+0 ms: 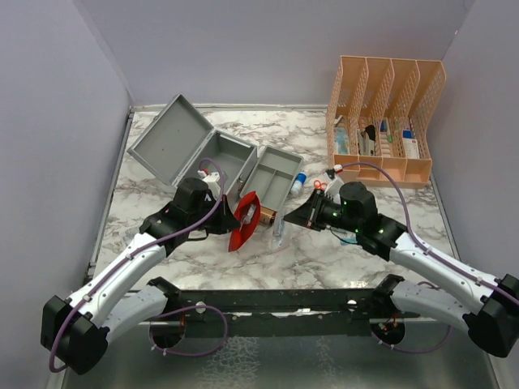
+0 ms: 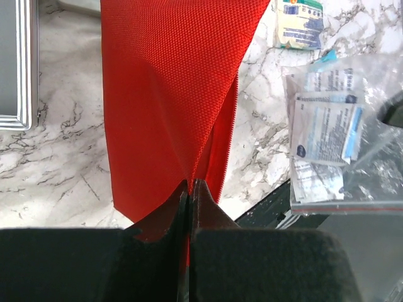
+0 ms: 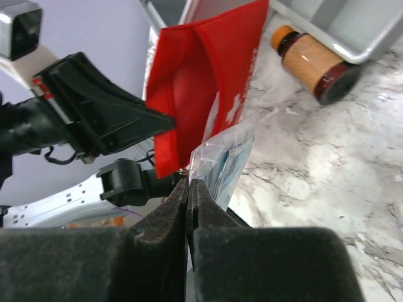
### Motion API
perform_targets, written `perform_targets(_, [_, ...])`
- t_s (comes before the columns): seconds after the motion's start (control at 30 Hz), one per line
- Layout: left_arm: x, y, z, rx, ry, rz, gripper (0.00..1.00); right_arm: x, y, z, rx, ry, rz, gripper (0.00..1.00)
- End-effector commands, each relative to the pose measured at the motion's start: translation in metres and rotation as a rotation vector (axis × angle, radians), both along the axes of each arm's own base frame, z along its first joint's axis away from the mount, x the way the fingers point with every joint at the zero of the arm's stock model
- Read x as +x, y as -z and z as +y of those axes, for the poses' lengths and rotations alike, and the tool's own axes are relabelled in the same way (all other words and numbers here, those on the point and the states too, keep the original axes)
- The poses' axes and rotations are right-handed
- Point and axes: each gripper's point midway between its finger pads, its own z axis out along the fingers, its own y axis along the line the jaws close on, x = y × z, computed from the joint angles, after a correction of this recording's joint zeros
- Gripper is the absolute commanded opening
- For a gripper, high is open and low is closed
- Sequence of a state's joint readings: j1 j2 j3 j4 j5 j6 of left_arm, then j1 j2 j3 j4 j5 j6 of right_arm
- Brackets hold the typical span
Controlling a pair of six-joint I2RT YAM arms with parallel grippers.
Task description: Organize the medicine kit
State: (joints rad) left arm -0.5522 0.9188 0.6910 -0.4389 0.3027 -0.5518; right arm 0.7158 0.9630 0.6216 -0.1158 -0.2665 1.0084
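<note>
The medicine kit (image 1: 231,160) lies open on the marble table, its lid (image 1: 170,138) tilted back to the left. Its grey divided tray (image 1: 273,175) rests beside the case on the right. My left gripper (image 2: 191,182) is shut on the edge of a red first-aid pouch (image 2: 170,94), which hangs open in front of the kit (image 1: 244,220). My right gripper (image 3: 187,181) is shut on the corner of a clear plastic bag of sachets (image 3: 223,160), right beside the pouch's mouth (image 3: 201,88). The same bag (image 2: 334,132) appears in the left wrist view.
An amber bottle (image 3: 315,63) lies against the tray's near end. A small blue-capped bottle (image 1: 300,180) and other small items (image 1: 320,185) lie right of the tray. A peach slotted organizer (image 1: 385,121) holding packets stands at the back right. A small box (image 2: 299,22) lies beyond the pouch.
</note>
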Motion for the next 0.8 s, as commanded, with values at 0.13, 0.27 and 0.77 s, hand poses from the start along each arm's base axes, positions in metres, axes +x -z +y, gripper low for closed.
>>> perform_targets(0.13, [0.004, -0.02, -0.01, -0.071, -0.032, 0.024, 0.0, -0.001, -0.064, 0.035, 0.108, -0.026, -0.131, 0.01])
perform_targets(0.27, [0.004, -0.02, -0.01, -0.071, -0.035, 0.027, 0.0, 0.007, -0.073, 0.048, 0.091, 0.023, -0.146, 0.01])
perform_targets(0.77, [-0.001, -0.021, -0.011, -0.076, -0.003, 0.015, 0.0, 0.037, -0.049, 0.077, 0.028, 0.096, -0.138, 0.01])
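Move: About 10 cm to the right hand's left, 2 cm ahead and 5 cm lower is the open red first aid kit; the right hand already holds the clear bag of packets. From the right hand, the brown bottle lies some 8 cm ahead, 5 cm left and 15 cm down, and the grey tray about 19 cm ahead and 4 cm left. From the left hand, which pinches its rim, the kit's middle is roughly 4 cm ahead, 3 cm right and 4 cm below. Swinging the clear bag over to the first aid kit, the right hand travels left about 7 cm in an arc: it climbs some 5 cm at first, then sinks about 3 cm while easing forward towards the kit's mouth. Its fingers stay shut on the bag. The left hand keeps its pinch on the kit's rim and holds it nearly still. ##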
